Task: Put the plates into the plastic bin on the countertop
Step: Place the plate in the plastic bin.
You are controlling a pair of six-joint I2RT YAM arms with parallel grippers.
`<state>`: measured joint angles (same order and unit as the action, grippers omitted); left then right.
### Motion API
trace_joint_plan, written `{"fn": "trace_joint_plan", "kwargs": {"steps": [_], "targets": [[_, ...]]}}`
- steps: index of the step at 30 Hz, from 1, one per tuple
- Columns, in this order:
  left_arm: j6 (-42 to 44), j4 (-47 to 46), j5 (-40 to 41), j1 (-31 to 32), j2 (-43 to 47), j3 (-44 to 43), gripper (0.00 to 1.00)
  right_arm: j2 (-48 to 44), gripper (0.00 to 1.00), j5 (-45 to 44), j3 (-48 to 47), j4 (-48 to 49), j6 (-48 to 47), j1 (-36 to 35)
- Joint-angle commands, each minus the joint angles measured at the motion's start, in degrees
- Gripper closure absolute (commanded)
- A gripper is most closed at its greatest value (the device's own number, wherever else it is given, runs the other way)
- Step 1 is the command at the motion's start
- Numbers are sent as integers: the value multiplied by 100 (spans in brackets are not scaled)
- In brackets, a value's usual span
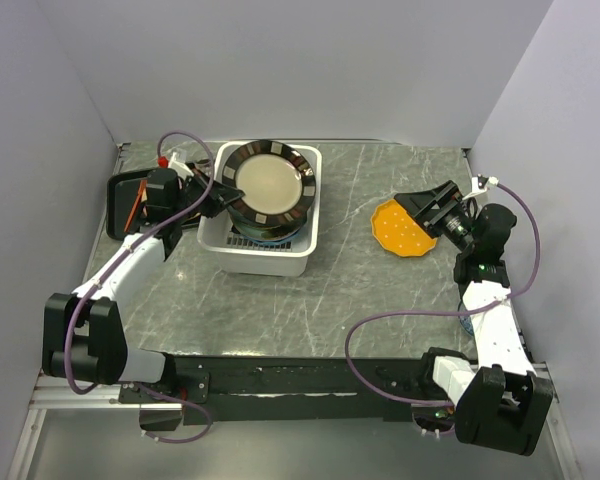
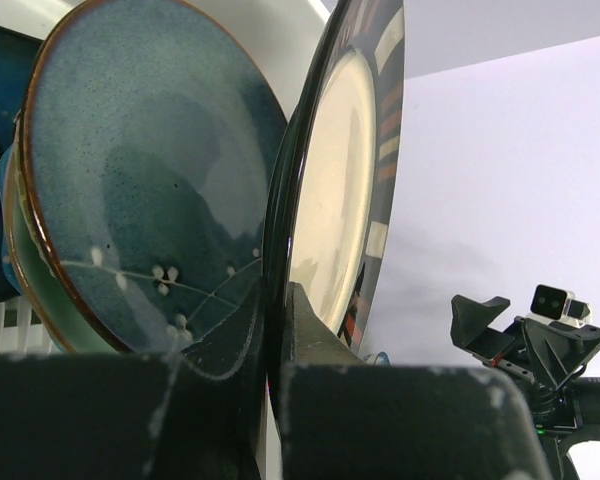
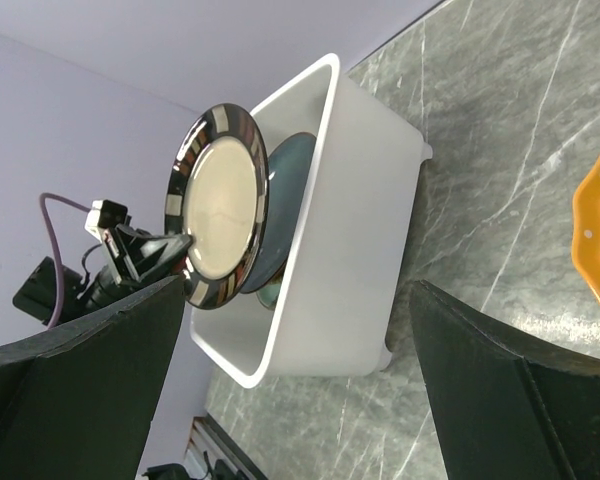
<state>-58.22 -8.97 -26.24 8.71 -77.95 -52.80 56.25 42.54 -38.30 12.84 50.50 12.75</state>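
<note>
My left gripper (image 1: 223,198) is shut on the left rim of a tan dark-rimmed plate (image 1: 268,182), holding it over the white plastic bin (image 1: 255,262). In the left wrist view both fingers (image 2: 325,345) pinch that rim, the gripper (image 2: 275,330) closed on the plate (image 2: 335,170). Just behind it a dark teal plate (image 2: 150,160) lies on a pale green one (image 2: 40,290) in the bin. An orange dotted plate (image 1: 398,228) rests on the countertop (image 1: 310,300) at the right. My right gripper (image 1: 422,214) stands open over its right edge, nothing between the fingers (image 3: 520,400).
A flat black tray (image 1: 120,200) lies at the far left behind my left arm. The bin (image 3: 350,220) with the held plate (image 3: 220,210) shows across the counter in the right wrist view. Walls close in the back and both sides.
</note>
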Motion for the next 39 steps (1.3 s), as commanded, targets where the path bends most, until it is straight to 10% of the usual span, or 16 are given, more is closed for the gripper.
{"fn": "trace_joint_plan", "kwargs": {"steps": [1, 39], "targets": [[-269, -1212, -400, -45, 219, -205, 99, -9, 0, -44, -63, 272, -5, -1], [-366, -949, -848, -273, -721, -284, 87, 158, 0, -18, -133, 280, -23, 8]]}}
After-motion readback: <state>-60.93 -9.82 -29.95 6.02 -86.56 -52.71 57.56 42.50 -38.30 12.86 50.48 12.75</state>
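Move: The left hand already grips the checkered-rim plate by its left edge. The plastic bin it is meant for has its middle some 5 cm to the hand's right, level with it forward and about 13 cm below; the blue-grey plate standing in the bin is about 6 cm right, 3 cm back and 8 cm below. The tray lies some 21 cm to the left, straight out and 20 cm down. From the right hand the bin is about 29 cm left, level forward, 16 cm below. The left hand lowers the gripped plate about 5 cm into the bin, tipping down some 10 degrees, grip finally easing. ##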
